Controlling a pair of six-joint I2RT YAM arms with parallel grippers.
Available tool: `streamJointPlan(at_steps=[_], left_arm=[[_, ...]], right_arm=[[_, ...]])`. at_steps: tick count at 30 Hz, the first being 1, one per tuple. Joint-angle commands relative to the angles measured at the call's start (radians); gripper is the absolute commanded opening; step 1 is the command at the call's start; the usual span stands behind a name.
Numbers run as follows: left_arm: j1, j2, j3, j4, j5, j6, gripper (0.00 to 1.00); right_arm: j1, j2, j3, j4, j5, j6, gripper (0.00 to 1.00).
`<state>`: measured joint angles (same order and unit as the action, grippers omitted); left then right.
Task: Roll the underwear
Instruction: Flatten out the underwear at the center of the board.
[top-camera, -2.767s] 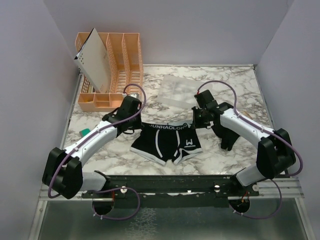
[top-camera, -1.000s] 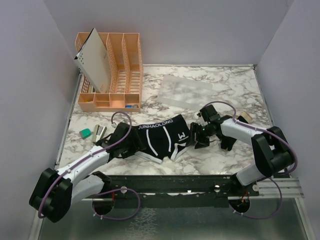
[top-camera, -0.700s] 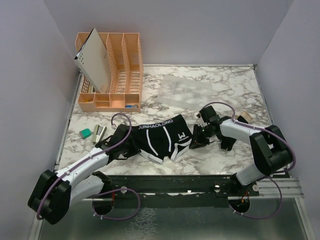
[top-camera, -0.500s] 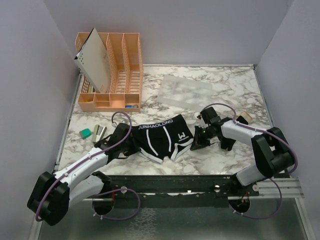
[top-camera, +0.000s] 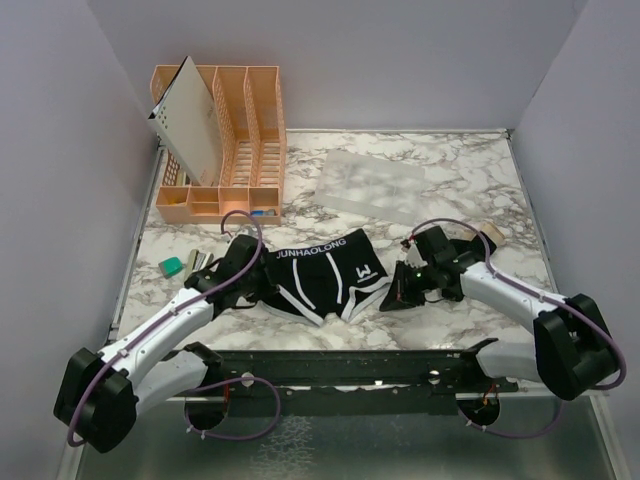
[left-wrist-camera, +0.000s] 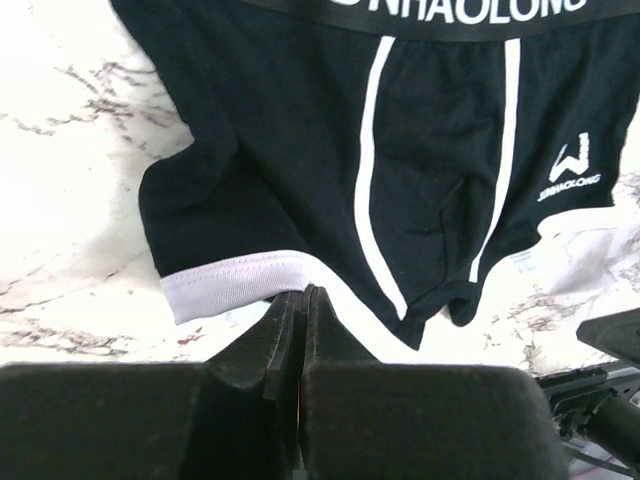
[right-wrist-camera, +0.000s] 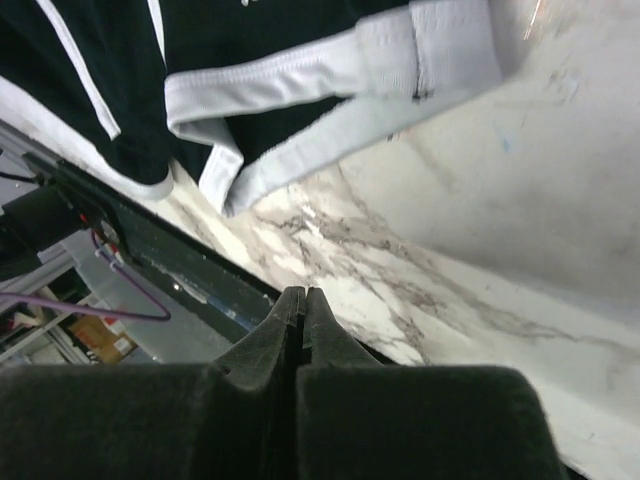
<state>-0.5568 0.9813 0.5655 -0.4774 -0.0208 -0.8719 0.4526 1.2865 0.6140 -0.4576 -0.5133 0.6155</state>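
Observation:
The underwear (top-camera: 325, 275) is a black pair with white trim and a lettered waistband, lying flat at mid-table; the left wrist view shows it as underwear (left-wrist-camera: 420, 150). My left gripper (top-camera: 262, 292) is at its left leg. In close-up the left gripper (left-wrist-camera: 303, 292) is shut, its tips pinched on the edge of the white leg hem (left-wrist-camera: 225, 285). My right gripper (top-camera: 390, 298) sits just off the right leg. In its wrist view the right gripper (right-wrist-camera: 303, 292) is shut on nothing, over bare marble, with the underwear's white hem (right-wrist-camera: 300, 65) apart from it.
An orange slotted organizer (top-camera: 245, 150) holding a white perforated board (top-camera: 187, 120) stands at the back left. A translucent plastic sheet (top-camera: 370, 185) lies behind the underwear. A small green item (top-camera: 172, 265) lies at the left and a tan object (top-camera: 490, 232) at the right. A black rail (top-camera: 340, 365) runs along the table's front edge.
Both grippers are now shut at the underwear's leg edges. The right arm's elbow has swung out to the right and nearer. The left gripper has edged towards the left leg.

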Motion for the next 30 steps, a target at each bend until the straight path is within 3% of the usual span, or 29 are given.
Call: streamJointPlan(at_steps=[1, 11, 14, 18, 20, 22, 23, 26, 30], left_arm=[[-0.002, -0.043, 0.01, -0.092, -0.047, -0.038, 0.0], [0.0, -0.136, -0.049, -0.131, -0.046, -0.103, 0.0], [0.0, -0.145, -0.059, -0.135, -0.053, -0.101, 0.0], [0.0, -0.129, -0.047, -0.137, -0.061, -0.091, 0.0], [0.0, -0.119, -0.029, -0.143, -0.074, -0.081, 0.11], [0.0, -0.11, -0.015, -0.146, -0.083, -0.072, 0.14], [0.0, -0.107, -0.01, -0.15, -0.087, -0.073, 0.21], [0.0, -0.106, -0.016, -0.157, -0.092, -0.089, 0.59], [0.002, -0.123, -0.017, -0.156, -0.114, -0.105, 0.82]], right_arm=[[0.02, -0.067, -0.054, -0.005, -0.074, 0.073, 0.01], [0.051, -0.098, -0.055, -0.056, -0.064, 0.091, 0.02], [0.051, -0.094, -0.009, -0.135, 0.043, 0.064, 0.09], [0.051, -0.09, 0.052, -0.191, 0.14, 0.048, 0.27], [0.052, -0.092, 0.085, -0.193, 0.186, 0.034, 0.36], [0.051, -0.077, 0.128, -0.168, 0.234, 0.016, 0.44], [0.051, -0.056, 0.154, -0.16, 0.256, 0.004, 0.46], [0.051, 0.066, 0.273, -0.173, 0.315, -0.039, 0.5], [0.051, 0.192, 0.419, -0.171, 0.396, -0.098, 0.56]])
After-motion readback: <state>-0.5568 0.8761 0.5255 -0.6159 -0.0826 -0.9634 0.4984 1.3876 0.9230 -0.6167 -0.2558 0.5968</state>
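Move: My closed left fingers hold the underwear's left leg hem about 5 cm above the board; it goes to a spot roughly 2 cm back and 2 cm left. The waistband's middle is some 10 cm ahead and 11 cm right of that hand. My right hand is shut and empty: the right leg's outer hem corner lies about 6 cm straight ahead and 4 cm below, the W logo 9 cm ahead and 6 cm left, the black cloth 10 cm ahead and 16 cm right. With my left hand I draw the hem back and outward to the left, about 3 cm in all, sinking slightly, then open the fingers wide to let go. My right hand first eases back some 3 cm off the right leg, then opens about halfway as it swings forward roughly 9 cm and rises 3 cm, tilting its fingers further forward, to come over the right leg's corner without visible contact. ##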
